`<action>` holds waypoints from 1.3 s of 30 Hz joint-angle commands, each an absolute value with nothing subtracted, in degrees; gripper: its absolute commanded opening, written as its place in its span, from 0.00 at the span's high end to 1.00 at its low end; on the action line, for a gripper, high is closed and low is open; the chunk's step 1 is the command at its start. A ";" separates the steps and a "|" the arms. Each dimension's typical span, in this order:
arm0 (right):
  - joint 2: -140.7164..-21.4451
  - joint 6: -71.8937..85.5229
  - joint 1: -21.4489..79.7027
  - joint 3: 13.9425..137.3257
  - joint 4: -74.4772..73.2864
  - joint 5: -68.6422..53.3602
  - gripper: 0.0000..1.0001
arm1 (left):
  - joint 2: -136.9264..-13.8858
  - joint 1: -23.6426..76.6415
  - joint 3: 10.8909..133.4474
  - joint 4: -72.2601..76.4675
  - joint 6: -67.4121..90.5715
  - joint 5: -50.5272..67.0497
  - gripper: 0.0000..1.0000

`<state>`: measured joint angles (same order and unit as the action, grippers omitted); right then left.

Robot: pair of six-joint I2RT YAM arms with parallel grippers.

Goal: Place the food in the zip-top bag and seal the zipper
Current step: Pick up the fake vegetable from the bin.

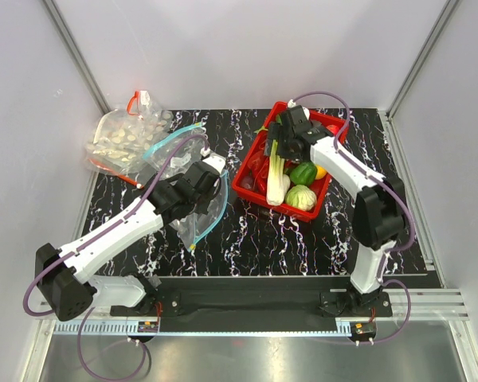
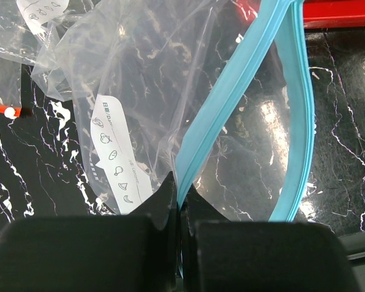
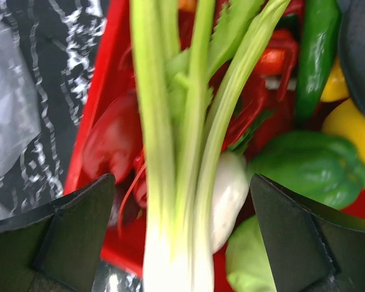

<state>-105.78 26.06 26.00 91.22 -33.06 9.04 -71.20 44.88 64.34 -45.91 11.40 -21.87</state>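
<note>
The zip-top bag (image 2: 140, 73) lies clear and crinkly on the black marble table, its white label (image 2: 112, 155) facing up. My left gripper (image 2: 181, 198) is shut on the teal-blue zipper (image 2: 231, 103), which loops open beyond the fingers. From above, the left gripper (image 1: 215, 169) sits at the bag (image 1: 201, 215). The food is in a red basket (image 1: 251, 196). My right gripper (image 3: 182, 237) stands open, straddling the leek (image 3: 170, 182) without touching it. A white radish piece (image 3: 228, 194) lies beside the stalk. In the top view the right gripper (image 1: 280, 146) hovers over the leek (image 1: 276, 181).
A second clear bag with a red zipper (image 1: 123, 143) lies at the back left. The basket also holds a green pepper (image 3: 310, 164), a pale green vegetable (image 3: 249, 261), yellow produce (image 3: 353, 131) and red toys (image 3: 112, 140). White walls enclose the table.
</note>
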 commanded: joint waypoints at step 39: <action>-77.73 24.77 22.06 67.80 -8.28 -16.97 0.84 | -75.49 44.21 67.41 -46.22 11.68 -20.04 1.00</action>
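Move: The celery lies nearly under the open right hand, its middle about 6 cm below, roughly 1 cm back and 1 cm left. From that hand the green pepper is some 6 cm right and 2 cm back, the white radish about 7 cm straight back, the cabbage 9 cm back and 5 cm right, all about 9 cm down. From the left hand, the celery is around 17 cm ahead, 20 cm right and 9 cm lower. The right hand sinks about 6 cm, pinches the celery's stalks, then lifts some 13 cm while drawing back. ##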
